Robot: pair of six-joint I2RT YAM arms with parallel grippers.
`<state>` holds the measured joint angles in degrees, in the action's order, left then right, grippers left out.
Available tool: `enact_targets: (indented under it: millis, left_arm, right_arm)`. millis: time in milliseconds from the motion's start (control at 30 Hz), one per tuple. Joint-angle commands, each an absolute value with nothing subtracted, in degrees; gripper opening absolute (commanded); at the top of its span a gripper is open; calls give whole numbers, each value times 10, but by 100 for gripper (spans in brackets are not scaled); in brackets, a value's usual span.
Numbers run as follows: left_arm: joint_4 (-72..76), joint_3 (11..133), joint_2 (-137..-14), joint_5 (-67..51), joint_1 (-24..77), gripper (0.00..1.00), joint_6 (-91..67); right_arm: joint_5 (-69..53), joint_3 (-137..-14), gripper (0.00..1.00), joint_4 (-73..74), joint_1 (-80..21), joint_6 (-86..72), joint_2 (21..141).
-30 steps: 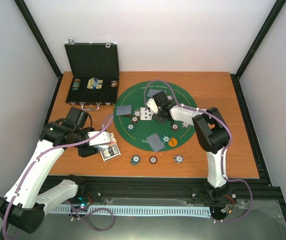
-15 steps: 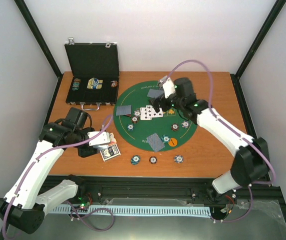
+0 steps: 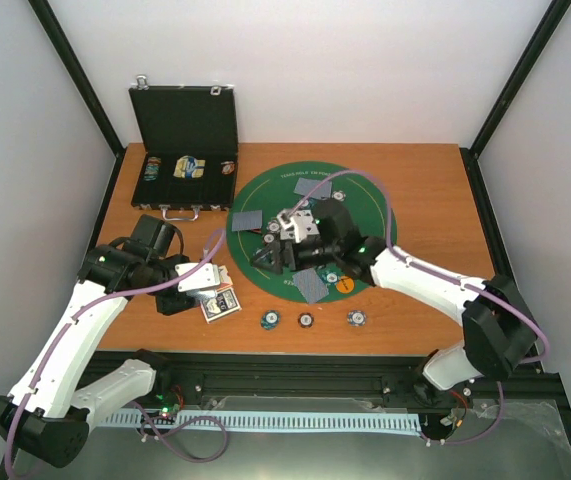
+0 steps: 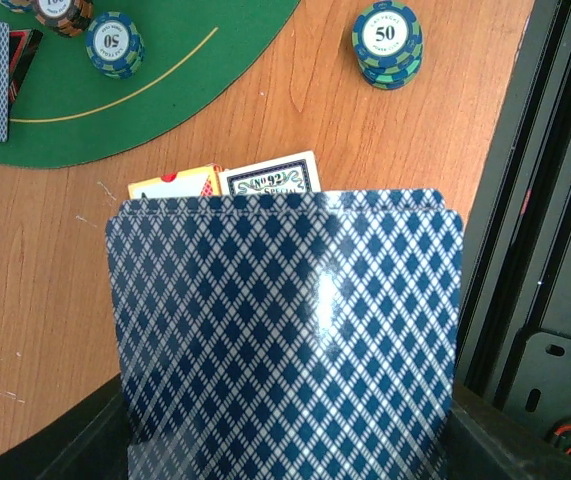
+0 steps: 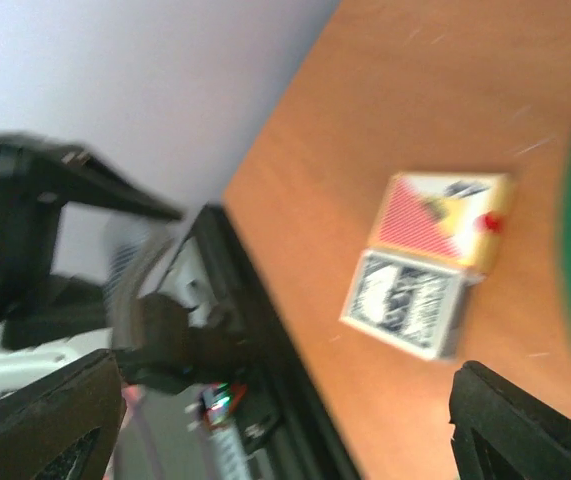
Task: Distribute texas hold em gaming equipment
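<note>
My left gripper [image 3: 203, 279] is shut on a deck of blue-diamond-backed playing cards [image 4: 285, 320], held well above the wood at the near left; the deck hides its fingers. My right gripper [image 3: 270, 255] hovers over the left part of the round green mat [image 3: 365, 200], pointing left, open and empty; its dark fingers [image 5: 45, 420] stand far apart in the blurred right wrist view. Face-down cards [image 3: 248, 221] lie on the mat, with an orange disc [image 3: 345, 284]. Three chip stacks [image 3: 306, 320] sit in a row in front of the mat.
Two card boxes [image 3: 222, 303] lie on the wood just beyond the held deck. An open black case [image 3: 185, 150] with more chips stands at the back left. A chip stack marked 50 [image 4: 387, 42] is near the table's front rail.
My right arm has swung from the far side of the mat back to its near left, and its jaws have opened. The left arm and its deck have not moved.
</note>
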<state>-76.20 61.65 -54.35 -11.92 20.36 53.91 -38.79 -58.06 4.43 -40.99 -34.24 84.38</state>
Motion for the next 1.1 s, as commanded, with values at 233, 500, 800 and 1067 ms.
enact_targets:
  millis: [233, 500, 800, 1067]
  left_arm:
    - [-756, 633, -546, -132, 203, 16, 540]
    - [-756, 639, -545, -135, 203, 16, 537]
    - [-764, 650, -543, -142, 203, 16, 534]
    - [-766, 653, -542, -144, 203, 16, 536]
  right_arm:
    - [-401, -544, 79, -103, -518, -505, 829]
    - [-404, -536, 66, -177, -556, -558, 861]
    - [-414, -539, 60, -226, -568, -595, 899]
    - [-423, -565, 59, -255, -589, -613, 944]
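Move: The card deck, still clamped in the left fingers and held practically at the left hand point, lies from the right hand about 10 cm back and 14 cm to the left, roughly level with it. On the table some 19 cm below the right hand, the white card box is about 14 cm left and 1 cm back, the yellow card box 16 cm left and 8 cm ahead. The green chip stack down there is 5 cm back and 1 cm left. The deck stays held out by the left hand while the empty right hand sweeps back and left towards its free end, about 13 cm in all: quick at first and rising slightly, then slowing, easing further left and sinking some 2 cm. Its wrist turns about 20 degrees, bringing the fingers nearer level, and they narrow from almost wide open to a bit over half, still short of the cards. ##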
